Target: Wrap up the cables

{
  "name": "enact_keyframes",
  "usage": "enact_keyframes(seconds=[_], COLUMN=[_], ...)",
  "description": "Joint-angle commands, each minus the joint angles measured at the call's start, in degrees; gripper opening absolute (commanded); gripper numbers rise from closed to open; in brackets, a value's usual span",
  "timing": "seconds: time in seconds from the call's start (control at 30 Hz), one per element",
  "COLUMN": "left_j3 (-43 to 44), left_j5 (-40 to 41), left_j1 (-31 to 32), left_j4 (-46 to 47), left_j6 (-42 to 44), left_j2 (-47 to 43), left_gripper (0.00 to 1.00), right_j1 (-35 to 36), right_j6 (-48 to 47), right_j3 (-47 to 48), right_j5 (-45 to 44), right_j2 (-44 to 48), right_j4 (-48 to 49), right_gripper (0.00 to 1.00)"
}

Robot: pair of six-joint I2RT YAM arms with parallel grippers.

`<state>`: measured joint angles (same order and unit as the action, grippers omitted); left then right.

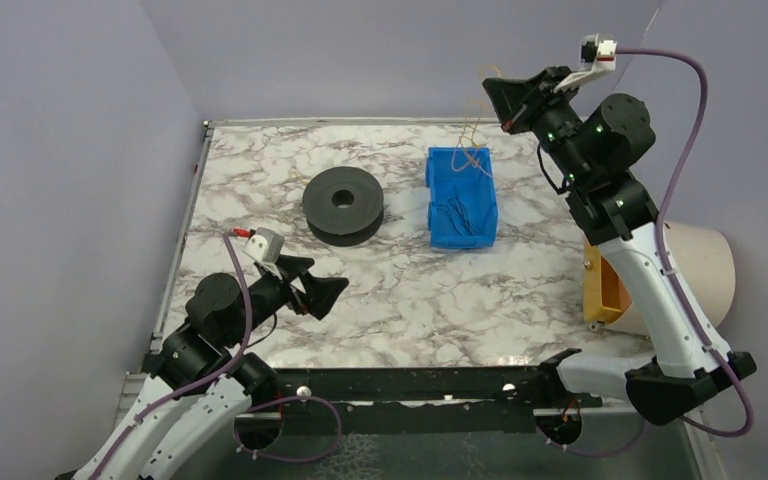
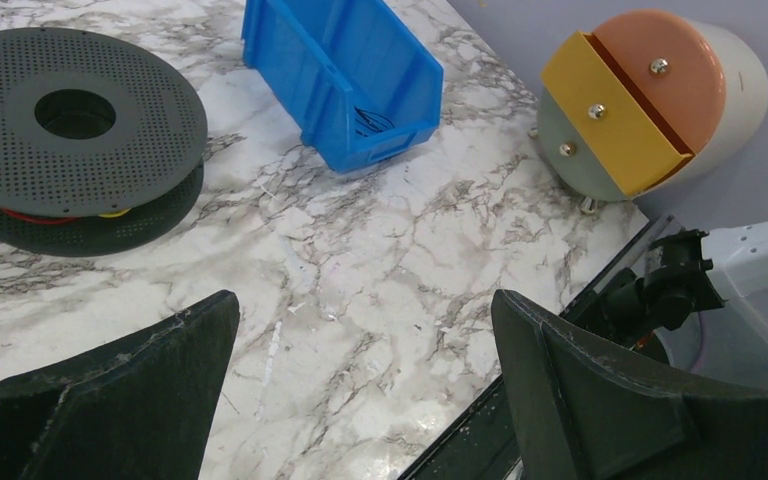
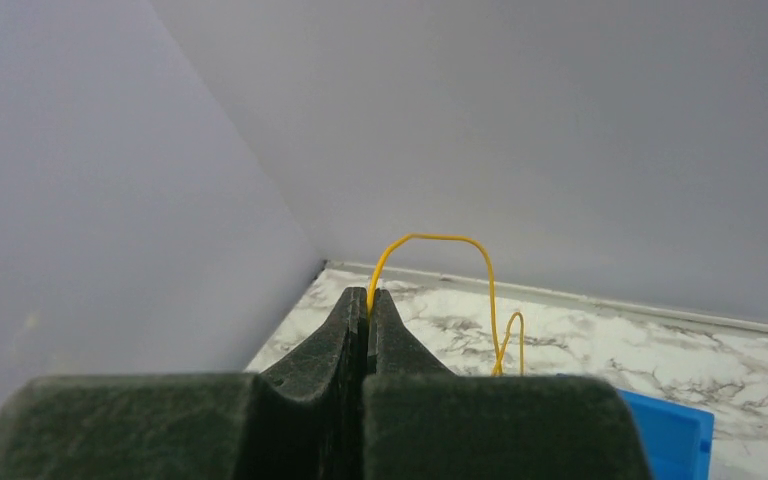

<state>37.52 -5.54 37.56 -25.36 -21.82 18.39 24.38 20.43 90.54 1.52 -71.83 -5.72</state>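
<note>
High above the table's back right, my right gripper (image 1: pixel 490 85) (image 3: pixel 369 296) is shut on a thin yellow cable (image 3: pixel 460 238). The cable arches up from the fingertips and drops toward the blue bin (image 1: pixel 462 198) (image 3: pixel 672 430), showing as a faint loop (image 1: pixel 472 140) above the bin's far end. Dark cables (image 1: pixel 465 212) (image 2: pixel 375 122) lie inside the bin. The black spool (image 1: pixel 343 205) (image 2: pixel 75 115) lies flat left of the bin, with red and yellow wire between its flanges. My left gripper (image 1: pixel 325 275) (image 2: pixel 363 300) hovers open and holds nothing near the front left, pointing right, past the spool's near side.
A rounded cream object with a yellow and orange face (image 1: pixel 610 290) (image 2: pixel 650 100) sits at the table's right edge. A black rail (image 1: pixel 410 385) runs along the near edge. Grey walls close in on the left, back and right.
</note>
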Motion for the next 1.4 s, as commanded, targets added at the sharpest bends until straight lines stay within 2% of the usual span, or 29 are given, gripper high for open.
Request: enact_keyframes(seconds=[0.0, 0.33, 0.53, 0.77, 0.87, 1.07, 1.23, 1.37], left_j3=[4.14, 17.37, 19.75, 17.15, 14.96, 11.49, 7.94, 9.13], left_j5=[-4.0, -9.17, -13.14, -21.09, -26.54, -29.45, -36.18, -36.75], left_j1=[-0.3, -0.3, -0.3, -0.3, -0.3, -0.21, 0.4, 3.4], left_j4=[2.45, 2.94, 6.41, 16.3, 22.57, 29.79, 40.77, 42.59], left_j6=[0.2, -1.5, -3.16, -4.02, -3.98, -4.51, -7.99, -7.29], left_j2=[3.01, 10.44, 15.77, 21.3, 24.44, 29.65, 33.62, 36.97], left_gripper=[0.99, 0.99, 0.99, 0.99, 0.99, 0.99, 0.99, 0.99], right_j1=[0.23, 0.23, 0.23, 0.27, 0.25, 0.4, 0.62, 1.09], right_j6=[-0.66, 0.48, 1.83, 3.56, 7.07, 11.76, 15.64, 18.61], right_j3=[-2.59, -9.11, -15.41, -23.24, -26.58, -30.07, -32.54, -34.17], right_j5=[11.28, 28.92, 41.82, 52.09, 56.44, 62.88, 65.45, 67.86], right_j2=[6.17, 13.63, 15.92, 17.34, 17.67, 18.15, 18.17, 17.92], right_j4=[0.19, -8.34, -9.01, -7.92, -3.58, 2.89, 7.68, 12.18], right_gripper=[0.01, 0.01, 0.01, 0.01, 0.01, 0.01, 0.01, 0.01])
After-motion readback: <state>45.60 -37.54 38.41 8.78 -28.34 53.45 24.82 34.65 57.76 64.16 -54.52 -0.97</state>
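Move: The yellow cable dangles from the right fingers, its middle roughly 10 cm below them and 2 cm to their left; from the open left hand it lies about 20 cm ahead, 24 cm right and 15 cm up. It is taken towards the left gripper, some 20 cm back, 26 cm left and 25 cm below the right hand. The blue bin is about 17 cm ahead of the right hand and 50 cm below; the grey reel is 15 cm ahead, 27 cm left, 47 cm below it. The yellow cable, still pinched in the shut right fingers, is drawn back about 21 cm, lowered some 15 cm and brought 7 cm left towards the left gripper, the right hand swinging roughly 65 degrees counter-clockwise. Wide open, the left hand rises about 11 cm, then goes 13 cm right and sinks about half way back, turning clockwise towards the cable. ##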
